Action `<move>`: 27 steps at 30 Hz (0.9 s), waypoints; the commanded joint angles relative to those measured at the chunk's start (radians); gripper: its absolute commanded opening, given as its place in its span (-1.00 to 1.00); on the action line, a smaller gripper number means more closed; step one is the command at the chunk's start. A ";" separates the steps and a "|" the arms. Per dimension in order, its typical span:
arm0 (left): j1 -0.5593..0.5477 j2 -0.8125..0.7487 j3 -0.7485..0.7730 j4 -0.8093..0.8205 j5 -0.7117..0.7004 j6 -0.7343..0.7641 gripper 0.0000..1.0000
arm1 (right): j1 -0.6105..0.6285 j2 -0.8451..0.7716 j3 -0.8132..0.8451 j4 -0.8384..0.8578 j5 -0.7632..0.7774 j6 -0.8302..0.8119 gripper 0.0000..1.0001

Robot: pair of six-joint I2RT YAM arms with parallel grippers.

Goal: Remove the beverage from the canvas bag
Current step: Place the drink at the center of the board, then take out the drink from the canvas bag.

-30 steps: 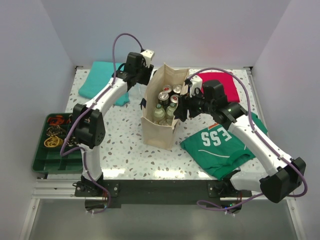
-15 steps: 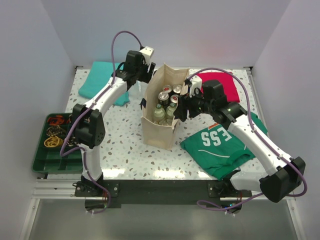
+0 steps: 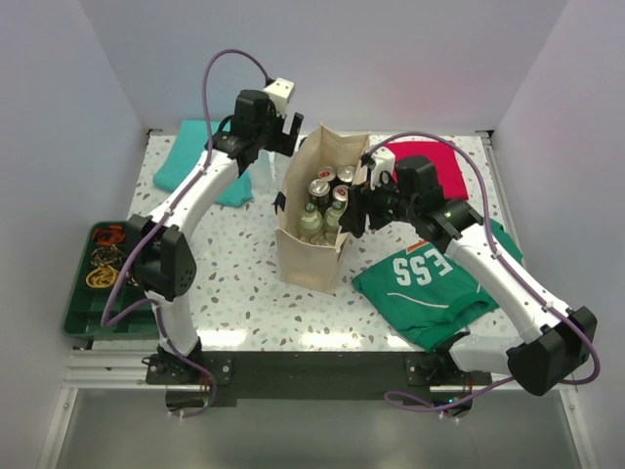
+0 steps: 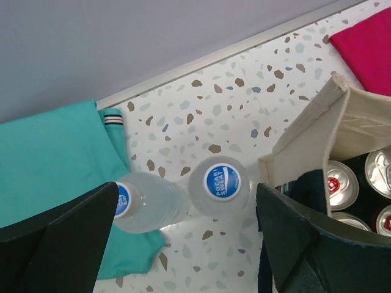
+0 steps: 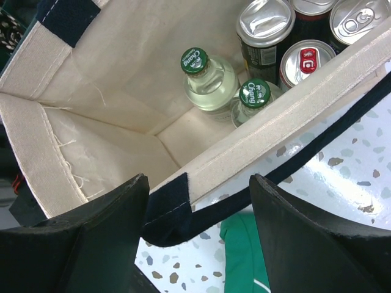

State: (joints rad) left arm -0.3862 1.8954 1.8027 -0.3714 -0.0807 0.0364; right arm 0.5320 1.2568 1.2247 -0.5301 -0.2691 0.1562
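Observation:
The beige canvas bag [image 3: 311,259] stands upright mid-table with navy handles. Inside it are two green-capped bottles [image 5: 206,76] and several cans [image 5: 266,24]. Two clear beverage bottles with blue caps stand on the table left of the bag, one [image 4: 222,183] close to the bag's wall [image 4: 317,140] and the other [image 4: 146,201] by the teal cloth. My left gripper [image 4: 186,244] hangs open above them, holding nothing. My right gripper [image 5: 198,226] is open, with its fingers either side of the bag's near rim [image 5: 275,140] and navy handle [image 5: 177,210].
A teal cloth [image 3: 200,156] lies at the back left and a red cloth [image 3: 435,161] at the back right. A green shirt [image 3: 430,283] is spread right of the bag. A green tray [image 3: 78,303] of small items sits off the table's left edge.
My left gripper has opened wide, let go of the bottle beside the bag, and lifted up and back. The right arm has not moved.

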 commanded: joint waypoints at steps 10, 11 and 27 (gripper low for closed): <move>0.000 -0.275 0.001 -0.144 0.306 -0.030 1.00 | 0.002 0.010 0.019 0.099 0.094 0.140 0.19; -0.006 -0.285 -0.017 -0.162 0.352 -0.023 1.00 | 0.003 0.013 0.016 0.094 0.093 0.141 0.12; -0.273 -0.335 -0.160 -0.225 0.236 0.033 1.00 | 0.003 -0.102 -0.157 0.105 -0.027 0.003 -0.32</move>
State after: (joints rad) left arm -0.6743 1.5803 1.6653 -0.5968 0.1772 0.0490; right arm 0.5308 1.1896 1.0840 -0.4244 -0.2276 0.2153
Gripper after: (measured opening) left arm 0.997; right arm 0.332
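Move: The left hand, empty and wide open above the two drinks already out, is headed for the green-capped bottles in the canvas bag: the left one some 18 cm back, 7 to its right and 14 below, the right one another 7 cm right; a dented can stands 7 cm beyond the left bottle, 2 farther right. For the right hand, the bag's strap-side rim is at its fingertips, about 2 cm below and 1 left; the left bottle is roughly 7 ahead, 11 left. The right fingers pinch the bag's right rim beside the strap, narrowing from well open to about a third after a small lift forward and a dip of some 2 cm. Meanwhile the left hand climbs about 10 cm off the stood drinks, swings back some 18 cm and right over the bag's mouth, turning about 30 degrees clockwise, then sinks some 5 cm towards the bottles, fingers staying wide. ##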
